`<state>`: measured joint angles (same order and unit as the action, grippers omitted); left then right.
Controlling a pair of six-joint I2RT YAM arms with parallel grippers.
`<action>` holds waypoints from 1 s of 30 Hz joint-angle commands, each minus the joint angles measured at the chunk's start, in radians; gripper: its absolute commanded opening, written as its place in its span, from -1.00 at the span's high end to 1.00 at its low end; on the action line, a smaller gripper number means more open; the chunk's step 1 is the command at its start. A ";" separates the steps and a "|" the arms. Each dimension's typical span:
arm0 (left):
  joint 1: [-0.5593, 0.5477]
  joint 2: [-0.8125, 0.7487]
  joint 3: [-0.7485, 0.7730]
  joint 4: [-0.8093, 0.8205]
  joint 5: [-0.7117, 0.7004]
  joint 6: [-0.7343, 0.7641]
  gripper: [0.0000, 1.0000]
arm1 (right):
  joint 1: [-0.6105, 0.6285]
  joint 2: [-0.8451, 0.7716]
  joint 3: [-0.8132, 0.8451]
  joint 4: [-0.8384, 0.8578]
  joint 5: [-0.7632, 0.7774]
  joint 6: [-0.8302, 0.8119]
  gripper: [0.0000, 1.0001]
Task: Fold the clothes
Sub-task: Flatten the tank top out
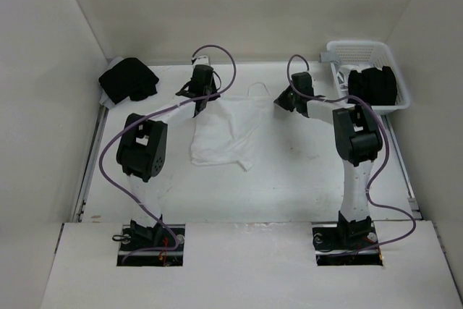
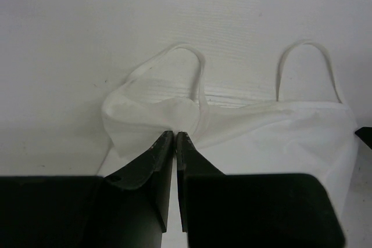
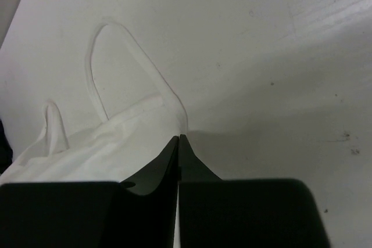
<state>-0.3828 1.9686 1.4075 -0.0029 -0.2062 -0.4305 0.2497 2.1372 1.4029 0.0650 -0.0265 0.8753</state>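
Note:
The clothes (image 1: 224, 132), a thin white camisole, lie spread on the white table with the two strap loops toward the back wall. My left gripper (image 1: 200, 99) is at the top left corner. In the left wrist view its jaws (image 2: 175, 133) are shut on a bunched fold of the clothes (image 2: 273, 129) below the left strap (image 2: 200, 65). My right gripper (image 1: 283, 100) is at the top right corner. In the right wrist view its tips (image 3: 179, 137) are shut on the very corner of the clothes (image 3: 104, 143), below a strap loop.
A black garment (image 1: 128, 79) is heaped at the back left corner. A white lattice basket (image 1: 365, 52) at the back right holds more black garments (image 1: 372, 85). White walls enclose the table on three sides.

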 commanded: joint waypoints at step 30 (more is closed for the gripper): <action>-0.110 -1.137 -0.524 -0.006 0.263 -0.209 0.93 | 0.740 -1.459 -0.335 -0.188 0.629 -0.436 0.97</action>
<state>-0.5224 0.8135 0.9451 0.0296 0.0174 -0.6128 0.9165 0.6491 1.0832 -0.0250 0.4255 0.5152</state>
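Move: The tank top lies spread on the table with an upper corner already pinched in each hand; its middle is some 12 cm back from the left hand, 4 cm right and 9 cm lower, and from the right hand about 12 cm back, 15 cm left and 3 cm lower. The black clothes pile lies roughly 28 cm left of the left hand and 9 cm farther out, the basket about 28 cm right of the right hand and 9 cm farther out. The tank top is swept up and back by both hands, held by its two upper corners with the fingers kept shut. The right hand starts a touch later but goes farther, about 45 cm up and 35 cm back, its fingers tipping up some 60 degrees; the left makes a smaller rise and pull back, tipping up, rolling left side down and turning a little clockwise. Both ease off at the top, just beginning to sink. ##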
